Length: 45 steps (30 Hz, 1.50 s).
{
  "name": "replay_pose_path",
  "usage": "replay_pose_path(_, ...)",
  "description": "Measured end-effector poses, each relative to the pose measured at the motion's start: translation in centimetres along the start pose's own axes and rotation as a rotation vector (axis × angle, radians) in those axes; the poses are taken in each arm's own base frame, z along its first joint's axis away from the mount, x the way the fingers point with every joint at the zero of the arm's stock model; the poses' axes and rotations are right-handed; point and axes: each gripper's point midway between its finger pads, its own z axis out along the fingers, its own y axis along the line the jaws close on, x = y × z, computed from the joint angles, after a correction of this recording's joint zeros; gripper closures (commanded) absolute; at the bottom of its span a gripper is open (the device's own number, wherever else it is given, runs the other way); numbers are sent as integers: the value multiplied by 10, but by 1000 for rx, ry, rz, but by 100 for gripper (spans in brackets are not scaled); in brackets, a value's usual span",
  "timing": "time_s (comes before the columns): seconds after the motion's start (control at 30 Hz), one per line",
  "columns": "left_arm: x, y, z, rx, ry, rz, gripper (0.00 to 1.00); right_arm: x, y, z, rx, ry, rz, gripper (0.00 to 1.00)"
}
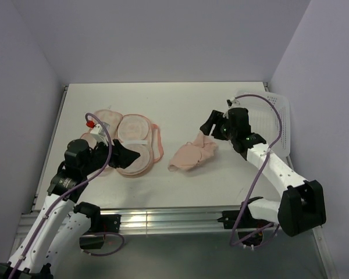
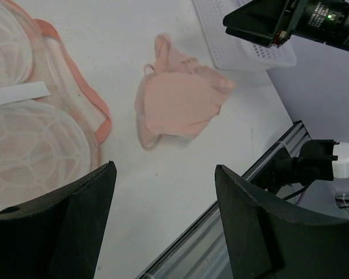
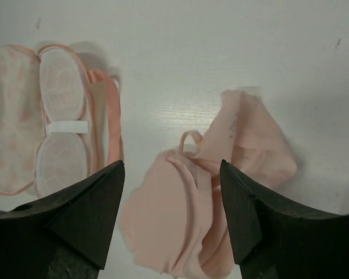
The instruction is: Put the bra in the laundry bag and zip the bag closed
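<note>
The pale peach bra [image 1: 192,154] lies crumpled on the white table, right of centre, with one cup folded over and a thin strap loop showing [image 3: 192,138]. My right gripper [image 1: 212,125] hangs just above its far right end, open [image 3: 171,164], with the bra [image 3: 215,197] seen between the fingers and not gripped. The laundry bag [image 1: 131,136] lies spread open at the left, whitish lining up, with pink trim [image 2: 87,96]. My left gripper [image 1: 135,156] is open [image 2: 164,168] at the bag's near right edge, holding nothing.
A white perforated basket [image 1: 276,116] stands at the table's right edge, behind the right arm. The metal rail [image 1: 163,218] runs along the near edge. Purple walls close in on both sides. Bare table lies between bag and bra [image 2: 157,174].
</note>
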Motion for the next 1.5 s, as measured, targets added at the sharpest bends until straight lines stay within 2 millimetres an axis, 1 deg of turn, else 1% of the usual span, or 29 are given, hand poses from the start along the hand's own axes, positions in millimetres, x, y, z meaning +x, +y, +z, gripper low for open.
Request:
replay_pose_path(0.07, 2, 2, 2, -7, 12, -7, 24, 0, 4, -5, 9, -13, -19, 27)
replay_pose_path(0.1, 3, 3, 3, -9, 15, -9, 24, -1, 9, -9, 3, -33, -33, 30)
replay_pose_path(0.13, 3, 4, 3, -10, 18, -11, 24, 0, 14, -14, -7, -45, -45, 37)
replay_pose_path(0.17, 3, 4, 3, -10, 18, -11, 25, 4, 17, -18, -14, -51, -56, 38)
replay_pose_path(0.2, 3, 4, 3, -10, 18, -11, 24, 12, 19, -21, -22, -44, -71, 40)
replay_pose_path(0.23, 3, 4, 3, -10, 18, -10, 24, 23, 20, -21, -21, -28, -85, 50)
replay_pose_path(0.27, 3, 4, 3, -11, 17, -10, 24, 34, 21, -20, -21, 1, -107, 51)
replay_pose_path(0.33, 3, 4, 4, -11, 19, -11, 25, 61, 18, -13, 11, 77, -150, 52)
replay_pose_path(0.37, 3, 4, 4, -12, 20, -12, 25, 71, 15, -9, 29, 109, -169, 52)
replay_pose_path(0.43, 4, 4, 4, -12, 22, -12, 25, 97, 7, 2, 67, 200, -215, 51)
replay_pose_path(0.47, 4, 4, 4, -13, 21, -13, 25, 106, 2, 7, 88, 236, -228, 50)
replay_pose_path(0.5, 3, 4, 4, -13, 21, -13, 25, 111, -3, 11, 109, 259, -235, 46)
replay_pose_path(0.53, 3, 4, 3, -12, 19, -11, 25, 113, -6, 16, 127, 273, -243, 45)
replay_pose_path(0.63, 2, 3, 2, -12, 9, -7, 25, 112, -11, 30, 167, 290, -268, 44)
replay_pose_path(0.73, 0, 2, 0, -10, -1, -2, 25, 100, -8, 43, 186, 272, -297, 45)
replay_pose_path(0.9, 0, 1, -1, -8, -3, 0, 25, 81, 0, 53, 191, 233, -340, 46)
replay_pose_path(0.97, 0, 1, -1, -8, -3, -1, 25, 78, 2, 58, 188, 233, -352, 48)
replay_pose_path(1.0, 0, 1, -1, -7, -5, 0, 25, 79, 4, 60, 182, 240, -357, 51)
replay_pose_path(1.07, -1, 0, -2, -6, -8, 2, 25, 83, 4, 65, 174, 261, -363, 52)
replay_pose_path(1.2, -1, -1, -3, -3, -14, 5, 25, 91, 2, 67, 168, 292, -367, 55)
replay_pose_path(1.27, -2, -1, -3, -2, -15, 6, 25, 92, 2, 66, 163, 300, -370, 63)
replay_pose_path(1.3, -2, -1, -3, -2, -15, 6, 25, 93, 3, 66, 156, 303, -369, 63)
replay_pose_path(1.33, -2, -1, -3, -2, -15, 6, 25, 94, 4, 66, 152, 306, -367, 66)
replay_pose_path(1.37, -1, -1, -3, -2, -15, 6, 25, 95, 4, 66, 148, 310, -366, 71)
replay_pose_path(1.43, -2, -1, -3, -1, -17, 7, 25, 96, 5, 65, 141, 316, -365, 70)
replay_pose_path(1.5, -2, -1, -3, -2, -17, 7, 25, 99, 5, 65, 137, 323, -362, 61)
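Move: The bra lies bunched below the open right hand, its middle about 5 cm back, 5 cm to the left and 11 cm down. The laundry bag lies open about level with that hand, some 29 cm left; the white basket is roughly 6 cm ahead and 19 cm right. From the left hand the bra is about 8 cm ahead, 19 cm to the right and 17 cm down. Looping back, then forward, the right hand drops about 10 cm, leftward onto the bra, its fingers partly closing. ##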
